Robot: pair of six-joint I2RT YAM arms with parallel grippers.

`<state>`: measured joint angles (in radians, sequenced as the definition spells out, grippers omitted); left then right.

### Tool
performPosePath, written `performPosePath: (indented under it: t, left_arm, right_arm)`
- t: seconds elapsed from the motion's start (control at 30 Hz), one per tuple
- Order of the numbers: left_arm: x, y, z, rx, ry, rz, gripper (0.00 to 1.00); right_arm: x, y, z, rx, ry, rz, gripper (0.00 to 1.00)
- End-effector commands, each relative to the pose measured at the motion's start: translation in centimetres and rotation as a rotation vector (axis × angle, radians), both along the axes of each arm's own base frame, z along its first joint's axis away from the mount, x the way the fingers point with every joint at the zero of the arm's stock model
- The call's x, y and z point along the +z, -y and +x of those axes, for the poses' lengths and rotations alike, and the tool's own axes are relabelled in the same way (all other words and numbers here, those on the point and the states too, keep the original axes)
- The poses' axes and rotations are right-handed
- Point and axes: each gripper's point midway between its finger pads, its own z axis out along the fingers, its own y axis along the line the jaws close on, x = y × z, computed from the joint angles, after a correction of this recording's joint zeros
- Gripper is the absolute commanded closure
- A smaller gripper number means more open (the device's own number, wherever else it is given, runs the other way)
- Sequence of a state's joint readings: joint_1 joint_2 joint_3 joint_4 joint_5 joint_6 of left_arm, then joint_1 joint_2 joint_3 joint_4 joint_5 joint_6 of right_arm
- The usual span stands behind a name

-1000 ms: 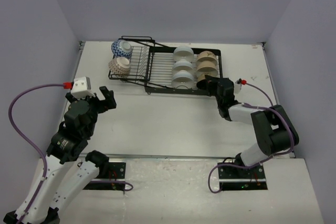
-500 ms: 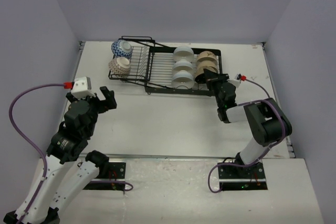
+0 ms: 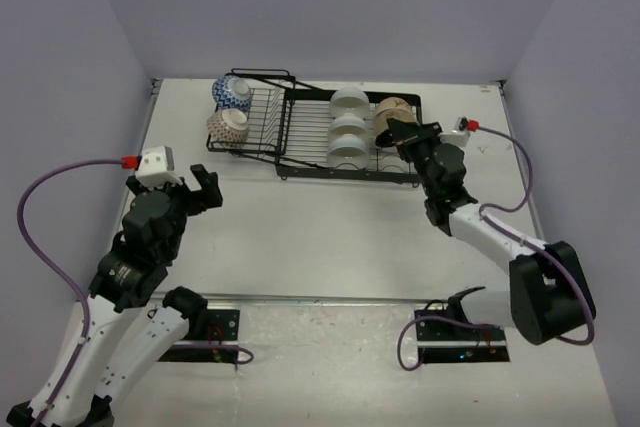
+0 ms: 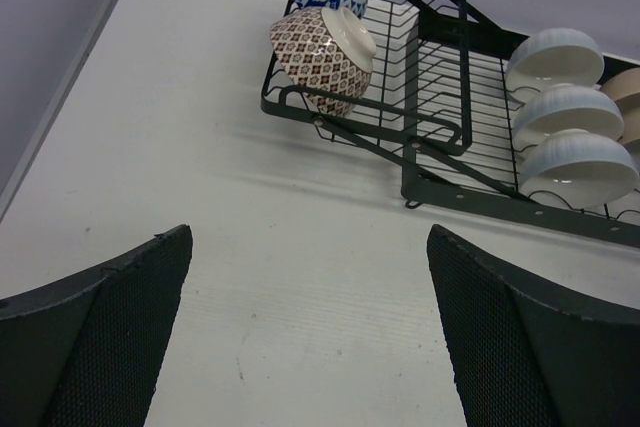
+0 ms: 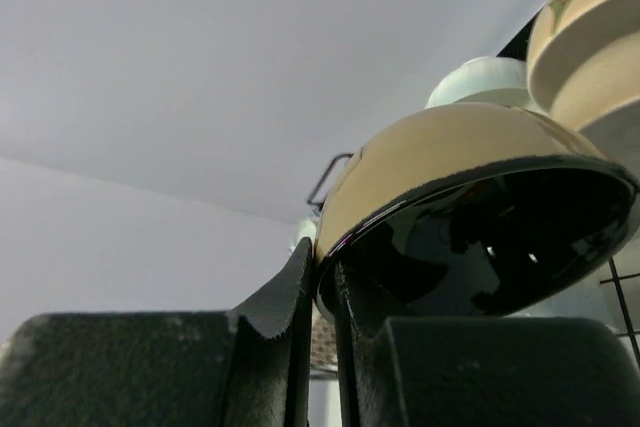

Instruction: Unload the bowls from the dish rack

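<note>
The black wire dish rack (image 3: 310, 137) stands at the back of the table. On its left angled section sit a blue-and-white bowl (image 3: 233, 93) and a brown patterned bowl (image 3: 227, 127). Three white bowls (image 3: 348, 127) stand in a row in the main section, with tan bowls (image 3: 395, 107) to their right. My right gripper (image 3: 402, 135) is shut on the rim of a tan bowl with a glossy dark inside (image 5: 450, 162), held up above the rack's right end. My left gripper (image 3: 197, 190) hangs open over bare table, left of the rack, holding nothing.
Purple walls close in the table on three sides. A second tan bowl (image 5: 590, 37) and a white bowl (image 5: 480, 79) sit close behind the held one. The rack's front edge (image 4: 450, 137) lies ahead of my left gripper (image 4: 310, 327).
My right gripper has risen and swung back over the rack's right end, lifting the dark-lined tan bowl out of its front slot. The left arm has not moved.
</note>
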<state>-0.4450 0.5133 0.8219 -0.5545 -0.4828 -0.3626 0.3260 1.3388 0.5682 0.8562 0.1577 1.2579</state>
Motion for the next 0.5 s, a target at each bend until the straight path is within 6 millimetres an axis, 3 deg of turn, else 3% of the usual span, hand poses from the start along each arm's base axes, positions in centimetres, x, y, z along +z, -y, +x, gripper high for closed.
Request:
performPosePath:
  t: [0.0,0.1,0.17,0.23,0.27,0.3,0.33,0.4,0.43,0.47]
  left_arm:
    - [0.8,0.0,0.4,0.002,0.034,0.0,0.0]
    - [0.9,-0.2,0.4,0.009,0.037,0.0,0.0]
    - [0.9,-0.4,0.4,0.018,0.036,0.001,0.0]
    - [0.9,-0.6,0.4,0.03,0.035,-0.001,0.0]
    - [0.9,-0.7,0.4,0.033,0.035,0.0,0.0]
    - [0.9,-0.7,0.4,0.033,0.035,0.0,0.0]
    - [0.9,-0.8,0.4,0.036,0.034,-0.001,0.0]
    - [1.0,-0.8,0.4,0.039,0.037,-0.002,0.0]
    - [0.9,-0.9,0.4,0.044,0.037,-0.003,0.0]
    - [0.9,-1.0,0.4,0.047,0.036,-0.003,0.0]
  right_arm:
    - [5.3,-3.0,-1.4,0.105,0.006,-0.261,1.0]
    - [4.5,-5.6,-3.6,0.213,-0.054,-0.558,1.0]
    - [2.9,-7.7,-5.4,0.323,-0.093,-0.738,1.0]
    - [0.9,-9.4,-8.4,0.489,-0.163,-0.961,1.0]
    - [-1.4,-9.9,-8.8,0.54,-0.235,-1.052,1.0]
    - [-4.1,-9.3,-10.9,0.621,-0.347,-1.168,1.0]
    - [-4.8,-10.7,-11.3,0.661,-0.355,-1.283,1.0]
    - [-6.2,-10.5,-13.3,0.708,-0.433,-1.445,1.0]
    - [-6.9,-11.4,-14.7,0.737,-0.427,-1.526,1.0]
    - [-7.3,-11.0,-15.0,0.716,-0.451,-1.593,1.0]
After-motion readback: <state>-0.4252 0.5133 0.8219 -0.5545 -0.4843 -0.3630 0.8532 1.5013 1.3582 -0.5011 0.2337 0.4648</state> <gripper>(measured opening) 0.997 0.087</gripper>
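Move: The right gripper already holds the black-lined tan bowl by its rim above the rack. Its goal is the open table before the rack, about 14 cm back, 19 cm left and 19 cm below the hand. The next tan bowl sits some 9 cm ahead, 3 cm left and 12 cm below; the front white bowl about 3 cm ahead, 17 cm left, equally low. From the left hand, that table spot lies roughly 4 cm ahead, 27 cm right and 21 cm down. Swing the right gripper some 16 cm left and 10 cm back, carrying the pinched bowl away from the tan bowls towards the open table. Rise about 5 cm at first, then sink past the starting height. Meanwhile roll the wrist strongly, its left side dropping by some 65 degrees, turn the fingers counter-clockwise and tip them slightly down, keeping them shut on the rim. ##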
